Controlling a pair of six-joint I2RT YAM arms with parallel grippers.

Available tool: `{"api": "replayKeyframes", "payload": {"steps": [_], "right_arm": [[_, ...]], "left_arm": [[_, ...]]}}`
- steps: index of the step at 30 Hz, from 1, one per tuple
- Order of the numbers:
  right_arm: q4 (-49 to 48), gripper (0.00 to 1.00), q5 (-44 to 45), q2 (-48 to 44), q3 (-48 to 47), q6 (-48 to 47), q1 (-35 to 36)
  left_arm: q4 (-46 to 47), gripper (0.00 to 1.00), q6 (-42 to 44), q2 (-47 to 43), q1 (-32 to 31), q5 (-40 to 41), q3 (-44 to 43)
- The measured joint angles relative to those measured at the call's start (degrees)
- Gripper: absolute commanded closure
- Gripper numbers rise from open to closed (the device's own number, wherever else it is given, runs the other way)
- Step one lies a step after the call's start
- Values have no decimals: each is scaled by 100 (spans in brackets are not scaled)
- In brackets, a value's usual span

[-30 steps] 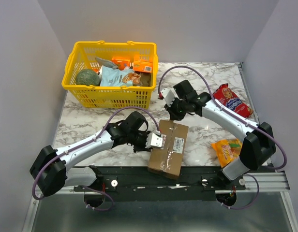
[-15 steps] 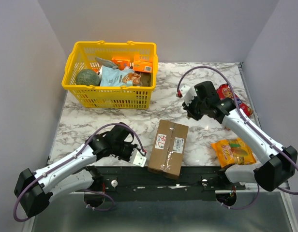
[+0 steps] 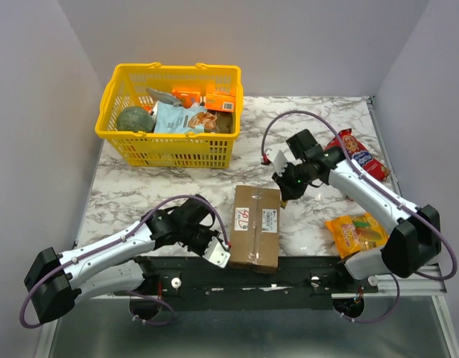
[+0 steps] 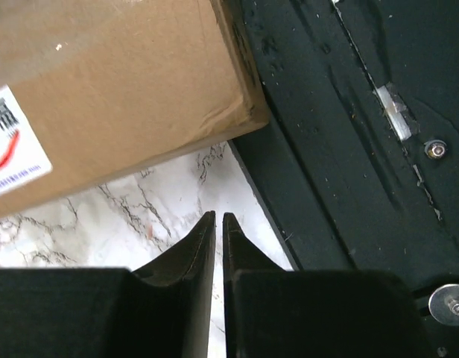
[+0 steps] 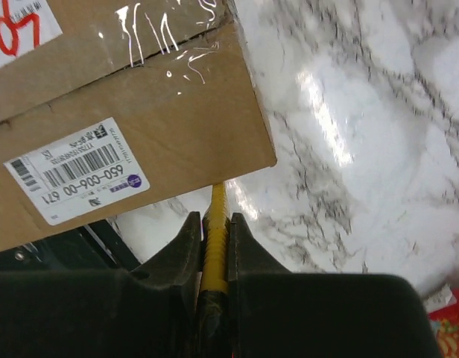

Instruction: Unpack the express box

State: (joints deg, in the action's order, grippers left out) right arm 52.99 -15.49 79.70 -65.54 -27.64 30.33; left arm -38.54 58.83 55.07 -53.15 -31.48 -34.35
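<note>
The express box point(image 3: 255, 227), brown cardboard with a white label, a red-scribbled sticker and clear tape, lies at the table's near edge. It also shows in the left wrist view point(image 4: 118, 89) and the right wrist view point(image 5: 125, 97). My left gripper point(image 3: 217, 252) is shut and empty, just left of the box's near left corner; its tips point(image 4: 218, 218) are over marble, short of the box. My right gripper point(image 3: 283, 186) is shut on a yellow ridged tool point(image 5: 215, 231), whose tip reaches the box's far right corner.
A yellow basket point(image 3: 170, 153) full of groceries stands at the back left. A red snack packet point(image 3: 356, 154) and an orange candy bag point(image 3: 356, 233) lie on the right. A black base rail point(image 3: 214, 272) runs along the near edge.
My right gripper has moved to the box's far right corner. My left gripper has moved to the box's near left corner. The box has shifted slightly left.
</note>
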Motion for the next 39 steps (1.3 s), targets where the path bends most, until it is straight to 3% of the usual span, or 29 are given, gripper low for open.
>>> {"api": "replayKeyframes", "payload": {"steps": [3,10,13,18,23,25,28,31,39], "right_arm": [[-52,99,-409,549,-636,160,83],[-323,100,-1565,2483,-3209,621,402],[-450,100,-1606,2664,-3469,791,490],[-514,99,-1213,2041,-2750,870,494],[-387,100,-579,743,-1694,662,402],[-334,100,-391,142,-1266,382,363],[-155,100,-278,-533,-697,-74,358],[229,100,-402,-951,-223,-702,358],[1484,100,-1458,-1753,282,-2291,507]], "left_arm": [[-37,83,-61,-50,-24,4,-20],[-608,83,-24,-649,-24,260,-79],[-973,84,118,-940,-24,439,-79],[-1263,83,83,-1405,-24,774,-81],[-852,71,-879,-1510,68,1191,-337],[-551,57,-1381,-1204,417,1266,-588],[-68,55,-2170,-675,1093,1292,-929],[365,52,-3016,33,1687,1303,-1259],[1244,51,-4642,730,2170,1082,-1375]]}}
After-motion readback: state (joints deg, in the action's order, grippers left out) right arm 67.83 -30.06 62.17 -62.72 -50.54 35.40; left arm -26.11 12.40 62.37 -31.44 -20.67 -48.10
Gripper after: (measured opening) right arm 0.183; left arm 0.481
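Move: The right hand, still gripping the yellow cutter, is at the express box's far right corner; the box's middle is about 10 cm back, 9 cm left and 4 cm lower. From that hand the orange snack bag is some 13 cm back and 24 cm right, the red snack bag 13 cm ahead and 25 cm right. From the left hand the box's middle is about 4 cm ahead, 13 cm right and slightly lower, and the yellow basket some 37 cm ahead and 15 cm left. Right hand sweeps about 15 cm left against the box, then back-right; left hand swings up and forward, opening. ##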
